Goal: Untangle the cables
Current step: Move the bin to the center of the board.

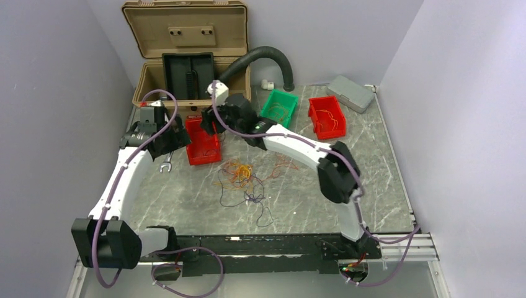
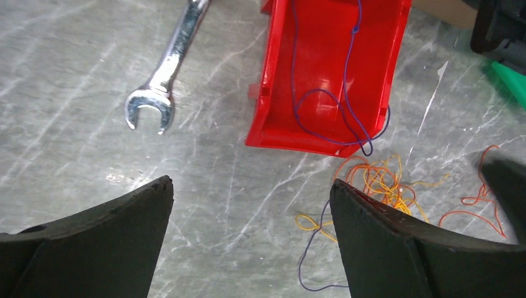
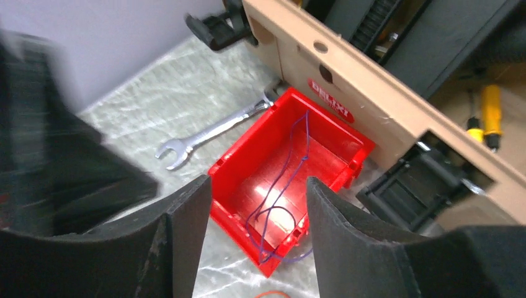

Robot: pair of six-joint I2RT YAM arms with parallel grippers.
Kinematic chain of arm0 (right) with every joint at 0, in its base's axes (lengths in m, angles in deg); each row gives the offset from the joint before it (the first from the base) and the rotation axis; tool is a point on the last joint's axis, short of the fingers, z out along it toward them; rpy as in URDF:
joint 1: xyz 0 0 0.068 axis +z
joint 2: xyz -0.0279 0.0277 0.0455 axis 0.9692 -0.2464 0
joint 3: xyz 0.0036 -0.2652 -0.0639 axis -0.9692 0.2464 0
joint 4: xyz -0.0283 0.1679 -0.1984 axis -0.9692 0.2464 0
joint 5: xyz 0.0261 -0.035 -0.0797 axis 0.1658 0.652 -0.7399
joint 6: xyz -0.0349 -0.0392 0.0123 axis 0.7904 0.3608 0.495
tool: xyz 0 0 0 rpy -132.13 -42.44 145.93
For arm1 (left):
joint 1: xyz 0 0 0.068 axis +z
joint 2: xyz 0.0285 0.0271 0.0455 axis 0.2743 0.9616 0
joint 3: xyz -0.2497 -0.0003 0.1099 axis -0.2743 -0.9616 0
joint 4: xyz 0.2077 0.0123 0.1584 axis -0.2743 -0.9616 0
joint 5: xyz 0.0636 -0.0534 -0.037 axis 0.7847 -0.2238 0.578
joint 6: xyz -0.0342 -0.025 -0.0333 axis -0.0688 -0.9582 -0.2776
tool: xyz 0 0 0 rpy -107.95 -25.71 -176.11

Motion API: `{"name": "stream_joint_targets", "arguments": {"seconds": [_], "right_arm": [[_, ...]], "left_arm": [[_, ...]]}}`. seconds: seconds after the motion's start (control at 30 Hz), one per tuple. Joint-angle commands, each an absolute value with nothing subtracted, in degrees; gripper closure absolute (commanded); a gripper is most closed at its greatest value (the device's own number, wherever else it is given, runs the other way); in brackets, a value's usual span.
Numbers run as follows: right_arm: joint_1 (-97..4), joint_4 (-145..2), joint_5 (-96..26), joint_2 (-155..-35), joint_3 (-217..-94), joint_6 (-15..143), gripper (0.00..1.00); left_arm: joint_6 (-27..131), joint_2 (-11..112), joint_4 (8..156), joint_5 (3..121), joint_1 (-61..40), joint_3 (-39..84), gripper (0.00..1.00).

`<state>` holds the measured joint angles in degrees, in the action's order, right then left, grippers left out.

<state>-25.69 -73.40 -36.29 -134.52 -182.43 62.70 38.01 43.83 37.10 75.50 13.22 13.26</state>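
Note:
The cables (image 1: 243, 176) lie in a loose tangle of orange, yellow, red and dark strands at the table's middle; the left wrist view shows the orange-yellow clump (image 2: 381, 183). One thin purple wire (image 3: 291, 167) rests inside the near-left red bin (image 3: 239, 155), its end draped over the front rim (image 2: 345, 93). My right gripper (image 3: 258, 181) hovers above that bin, open, with nothing between the fingers. My left gripper (image 2: 251, 183) is open over bare table just left of the tangle, in front of the bin (image 2: 273, 93).
A steel wrench (image 2: 164, 74) lies left of the red bin. A green bin (image 1: 268, 110) and a second red bin (image 1: 316, 121) with wires stand at the back. An open tan case (image 1: 186, 43), a black hose (image 1: 260, 56) and a grey box (image 1: 350, 93) line the far edge.

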Motion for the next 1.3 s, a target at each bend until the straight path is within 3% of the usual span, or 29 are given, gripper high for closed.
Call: {"name": "stream_joint_targets", "arguments": {"seconds": [0.0, 0.27, 0.43, 0.5, 0.67, 0.87, 1.03, 1.27], "right_arm": [[-25.97, -80.53, -38.24, -121.82, -170.88, 60.94, 0.39], [-28.23, -86.43, -39.36, -103.41, -150.17, 57.89, 0.38], [-30.36, -89.21, -38.45, -93.10, -139.08, 54.48, 0.37], [-31.19, -89.23, -38.56, -89.64, -135.40, 54.11, 0.37], [-32.58, -87.73, -39.91, -86.03, -130.97, 54.71, 0.37], [-34.53, -88.05, -38.06, -85.25, -127.28, 53.60, 0.37], [-35.22, -88.07, -37.24, -84.65, -124.47, 53.06, 0.37], [-35.62, -86.27, -37.12, -83.75, -122.88, 52.43, 0.37]], "left_arm": [[34.54, 48.31, 41.01, 72.34, 13.46, 12.84, 0.03], [28.04, 56.72, 47.54, 78.80, 11.37, 12.11, 0.16], [26.72, 60.40, 54.06, 79.95, 11.20, 9.82, 0.33], [26.53, 62.24, 54.82, 80.54, 11.25, 9.79, 0.44], [26.18, 65.56, 52.60, 82.64, 11.35, 10.16, 0.53], [26.98, 64.75, 51.31, 84.63, 11.73, 9.15, 0.88], [26.76, 61.38, 48.23, 88.92, 11.96, 8.43, 0.90], [28.14, 56.66, 45.80, 91.15, 13.60, 6.64, 0.86]]}}
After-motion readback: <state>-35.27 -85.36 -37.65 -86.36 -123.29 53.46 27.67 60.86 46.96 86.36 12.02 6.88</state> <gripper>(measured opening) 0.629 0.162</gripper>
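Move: The red bin's middle lies about 10 cm ahead of the left gripper, 6 cm to its right and 14 cm below, so its left wall is roughly straight ahead. From the left gripper the wrench lies some 8 cm ahead, 5 cm left, 17 cm down; the cable tangle is some 19 cm right, 2 cm back, equally low. From the right gripper the red bin is about 3 cm ahead, 4 cm left, 17 cm below. Bring the left gripper down about 12 cm and 5 cm forward, closing it to pinch the red bin's left wall near its near corner, turning slightly counter-clockwise and tipping the fingers downward; then draw back and to the left, rising a little. Meanwhile sweep the open right gripper about 20 cm right and some 9 cm back, rising first, then sinking, away from the bin. ##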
